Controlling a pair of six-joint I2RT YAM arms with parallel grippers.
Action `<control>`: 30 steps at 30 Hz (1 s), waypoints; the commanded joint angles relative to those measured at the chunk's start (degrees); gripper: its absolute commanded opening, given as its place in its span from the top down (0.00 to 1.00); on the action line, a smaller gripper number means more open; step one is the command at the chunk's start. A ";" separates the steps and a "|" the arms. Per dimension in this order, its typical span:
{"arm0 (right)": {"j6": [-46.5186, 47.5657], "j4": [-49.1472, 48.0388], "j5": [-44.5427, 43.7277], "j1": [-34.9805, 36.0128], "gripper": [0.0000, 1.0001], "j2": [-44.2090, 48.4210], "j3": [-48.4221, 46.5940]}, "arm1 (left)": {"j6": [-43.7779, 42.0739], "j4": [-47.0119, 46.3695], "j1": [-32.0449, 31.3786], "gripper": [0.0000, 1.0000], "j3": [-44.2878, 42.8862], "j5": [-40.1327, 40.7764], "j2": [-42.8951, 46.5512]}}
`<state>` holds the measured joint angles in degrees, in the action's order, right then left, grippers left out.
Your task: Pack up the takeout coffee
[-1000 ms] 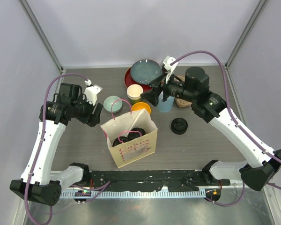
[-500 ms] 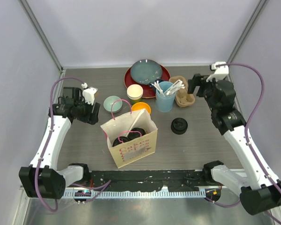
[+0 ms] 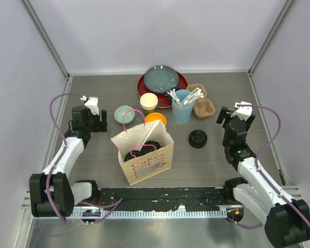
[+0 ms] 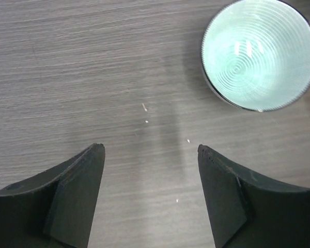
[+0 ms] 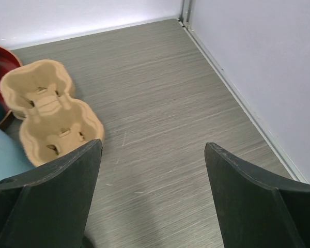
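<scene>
A brown paper bag (image 3: 144, 161) with pink handles stands open at the table's middle front. Inside it I see two round black lids (image 3: 134, 153) (image 3: 153, 145), the tops of the takeout coffee; the cups' sides are hidden by the bag. My left gripper (image 3: 95, 124) (image 4: 151, 150) is open over bare table, left of the bag and beside a mint bowl (image 4: 259, 54). My right gripper (image 3: 232, 118) (image 5: 152, 144) is open too, well above the table at the right, with nothing between its fingers.
The mint bowl (image 3: 124, 112), an unlidded cream-inside cup (image 3: 149, 101) and an orange bowl (image 3: 156, 119) sit behind the bag. Further back are stacked plates (image 3: 161, 80), a light-blue utensil cup (image 3: 181, 109) and a tan cup carrier (image 3: 203, 106) (image 5: 51, 113). A loose black lid lies right of the bag.
Both arms have drawn back and down toward their bases. The right gripper left the utensil cup area for the right side. The left gripper has opened a little wider.
</scene>
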<state>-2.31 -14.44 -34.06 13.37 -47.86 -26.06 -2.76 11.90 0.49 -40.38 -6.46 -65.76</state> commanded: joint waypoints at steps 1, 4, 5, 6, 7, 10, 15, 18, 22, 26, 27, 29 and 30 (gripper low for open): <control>3.35 -16.84 -5.58 -0.27 0.14 0.84 5.05 | 6.36 -22.69 1.27 0.22 5.48 3.03 -3.49; 5.03 -22.11 -4.26 -0.44 0.14 -1.79 8.48 | 8.12 -33.93 1.27 0.13 9.78 6.01 -5.95; 5.12 -23.61 -4.00 -0.36 0.14 -2.32 9.44 | 8.47 -36.66 1.35 0.09 11.88 7.85 -6.57; 5.12 -26.40 -3.73 -0.44 0.14 -3.63 11.19 | 8.91 -42.43 1.27 0.03 12.86 8.73 -7.27; 5.55 -28.00 -2.77 -0.62 0.14 -4.26 12.17 | 9.79 -44.92 1.27 0.01 13.74 10.22 -8.06; 5.82 -33.98 0.47 -1.15 0.14 -6.72 15.07 | 11.63 -51.60 1.27 0.00 15.94 11.46 -11.58; 5.73 -35.74 3.39 -2.03 0.14 -10.32 14.90 | 13.48 -56.71 1.27 0.00 17.00 16.91 -16.59; 5.12 -37.76 4.09 -2.90 0.14 -11.99 15.86 | 12.08 -59.09 1.27 0.00 18.40 13.50 -16.07; 3.10 -40.49 6.02 -4.75 0.14 -13.75 17.27 | 11.91 -62.53 1.27 0.00 19.46 12.70 -16.86; 2.48 -40.85 7.78 -5.63 0.14 -14.37 17.36 | 11.90 -62.44 1.27 0.00 19.64 12.44 -16.77; 2.48 -40.76 7.96 -5.81 0.14 -14.37 17.28 | 11.82 -62.44 1.27 0.00 19.55 12.44 -16.86; 2.48 -40.76 8.22 -6.07 0.14 -14.28 17.28 | 11.82 -62.44 1.35 0.00 19.64 12.44 -16.77; 2.48 -40.76 8.31 -6.24 0.14 -14.20 17.28 | 11.64 -62.53 1.27 0.00 19.64 12.44 -16.86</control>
<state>1.26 -49.89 -26.79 7.70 -62.28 -8.64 8.84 -45.58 1.58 -20.95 5.93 -82.67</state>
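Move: The paper bag with the packed cups stands about 26 cm to the left gripper's right and some 13 cm back. Nearer that gripper is the pale green bowl, roughly 15 cm right, 7 cm ahead and 10 cm below. From the right gripper the bag is about 45 cm left and 14 cm back; the black lid lies some 19 cm left, 4 cm back, and the cup tray some 17 cm left, 15 cm ahead, both about 19 cm below. Lower the empty right gripper about 7 cm almost straight down over the bare table, keeping its fingers open. Meanwhile bring the left gripper down and forward, veering left away from the bag and the pale green bowl, then let it rise a couple of centimetres; tip its fingers up some 20 degrees, swing it counter-clockwise and open it fully. ##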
